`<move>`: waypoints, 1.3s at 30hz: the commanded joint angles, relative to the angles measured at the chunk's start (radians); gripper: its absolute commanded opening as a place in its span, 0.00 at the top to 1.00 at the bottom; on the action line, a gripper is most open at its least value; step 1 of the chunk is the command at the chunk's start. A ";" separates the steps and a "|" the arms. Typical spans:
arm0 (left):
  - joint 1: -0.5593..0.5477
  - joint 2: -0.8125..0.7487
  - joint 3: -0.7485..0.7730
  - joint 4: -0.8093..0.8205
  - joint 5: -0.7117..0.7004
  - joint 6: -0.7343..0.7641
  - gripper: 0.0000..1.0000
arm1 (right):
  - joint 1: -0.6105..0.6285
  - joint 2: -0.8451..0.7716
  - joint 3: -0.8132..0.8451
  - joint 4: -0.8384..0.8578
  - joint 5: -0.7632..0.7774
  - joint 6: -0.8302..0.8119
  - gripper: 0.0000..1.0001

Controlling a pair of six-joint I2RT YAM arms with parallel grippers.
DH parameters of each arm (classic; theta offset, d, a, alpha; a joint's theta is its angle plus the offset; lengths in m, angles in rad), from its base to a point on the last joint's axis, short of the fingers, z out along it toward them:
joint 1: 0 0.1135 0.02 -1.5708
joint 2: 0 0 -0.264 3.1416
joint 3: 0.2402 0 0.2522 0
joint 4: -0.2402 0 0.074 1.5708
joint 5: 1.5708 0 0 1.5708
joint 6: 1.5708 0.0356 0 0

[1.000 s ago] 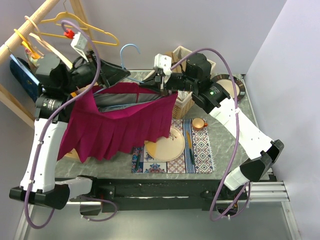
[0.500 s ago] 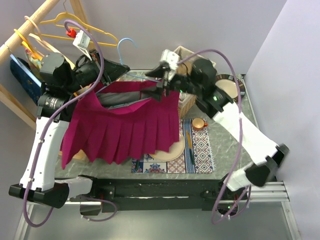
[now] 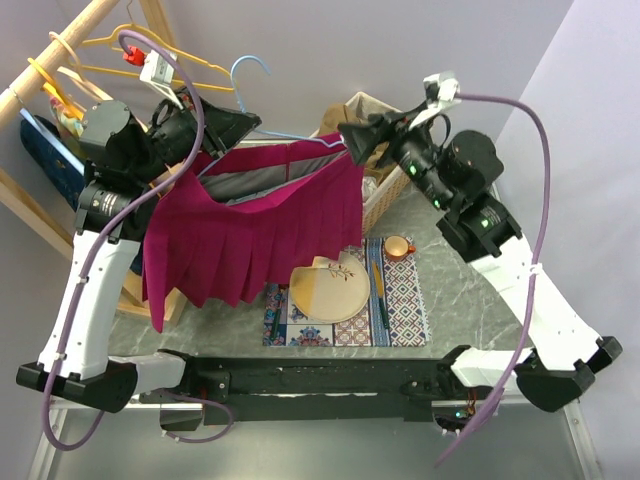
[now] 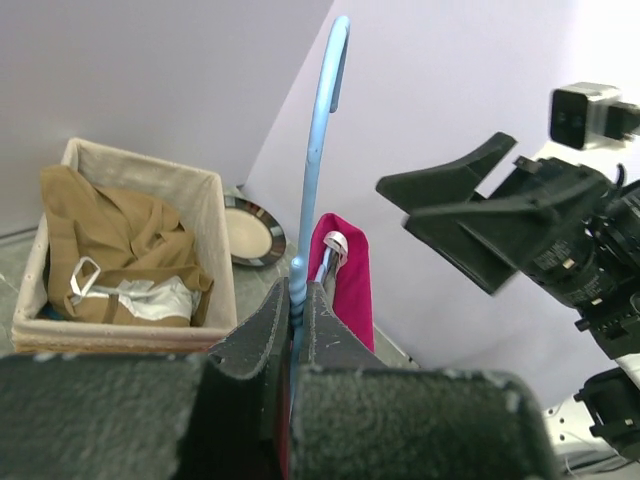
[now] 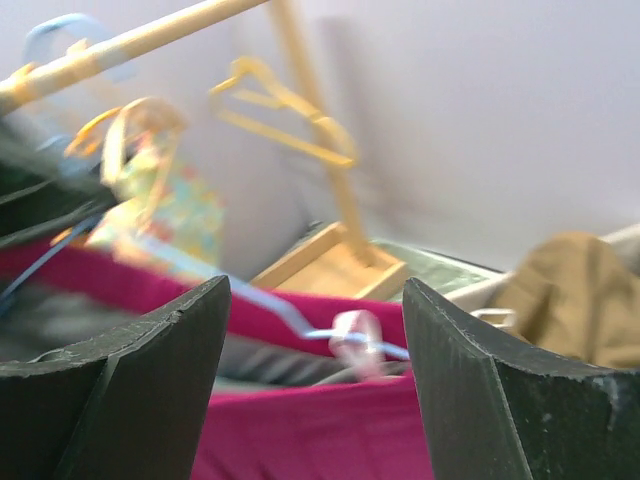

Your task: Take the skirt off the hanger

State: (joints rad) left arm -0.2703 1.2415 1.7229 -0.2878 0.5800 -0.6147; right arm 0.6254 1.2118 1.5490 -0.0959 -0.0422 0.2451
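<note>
A magenta pleated skirt (image 3: 260,225) hangs by its waistband from a light-blue hanger (image 3: 250,80) held above the table. My left gripper (image 3: 243,125) is shut on the hanger's neck (image 4: 297,300), just below the hook (image 4: 322,120). The skirt's right end (image 4: 345,285) sits under a pale clip (image 5: 355,335). My right gripper (image 3: 352,142) stands open just right of that end. Its fingers (image 5: 160,380) frame the clip and the skirt (image 5: 320,430) without touching them.
A wooden rack with yellow hangers (image 3: 150,50) stands at the back left. A lined basket (image 4: 225,250) holding tan cloth sits behind the skirt, with a plate (image 4: 250,232) beside it. A patterned mat (image 3: 405,300), a round wooden board (image 3: 330,285) and a small cup (image 3: 398,247) lie below.
My right gripper has let go of the hanger, opened and drawn back up and to the right. My left gripper has shut on the hanger's neck and lifted it.
</note>
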 commanded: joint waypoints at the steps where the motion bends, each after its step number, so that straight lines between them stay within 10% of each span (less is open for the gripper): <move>1: -0.014 -0.020 0.066 0.141 -0.062 -0.026 0.99 | -0.059 0.063 0.106 -0.088 0.134 0.049 0.25; 13: -0.041 -0.024 0.066 0.124 -0.112 0.019 0.99 | -0.119 0.117 0.054 -0.054 -0.094 0.092 0.38; 21: -0.041 -0.054 0.055 0.111 -0.150 0.044 0.99 | -0.121 0.150 0.059 -0.050 -0.078 0.085 1.00; 39: -0.041 -0.132 0.087 0.036 -0.258 0.104 0.99 | -0.224 0.285 0.106 -0.008 -0.068 0.020 1.00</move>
State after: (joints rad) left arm -0.3157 1.1946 1.7393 -0.3416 0.3672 -0.5228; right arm 0.4465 1.4765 1.6249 -0.1181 -0.1616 0.3061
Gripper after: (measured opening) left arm 0.043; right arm 0.010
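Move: From the right gripper, the skirt's near waistband corner, on the right end of the blue hanger, is about 6 cm ahead, level sideways and 5 cm below. The hanger's neck, in the left fingers, is some 18 cm to its left, 2 cm nearer the base and 2 cm higher; the basket is roughly 14 cm ahead, 3 cm right, 30 cm below. From the left gripper that corner is about 6 cm ahead, 18 cm right, 7 cm lower. Send the open right gripper forward and down onto the skirt's right waistband corner, about 6 cm out, tipping it some 10 degrees down, and pinch the cloth. Then pull it on forward and a little down, about 5 cm, away from the hanger's neck. Keep the left fingers shut on the hanger, rising slightly and turning about 10 degrees counter-clockwise. ##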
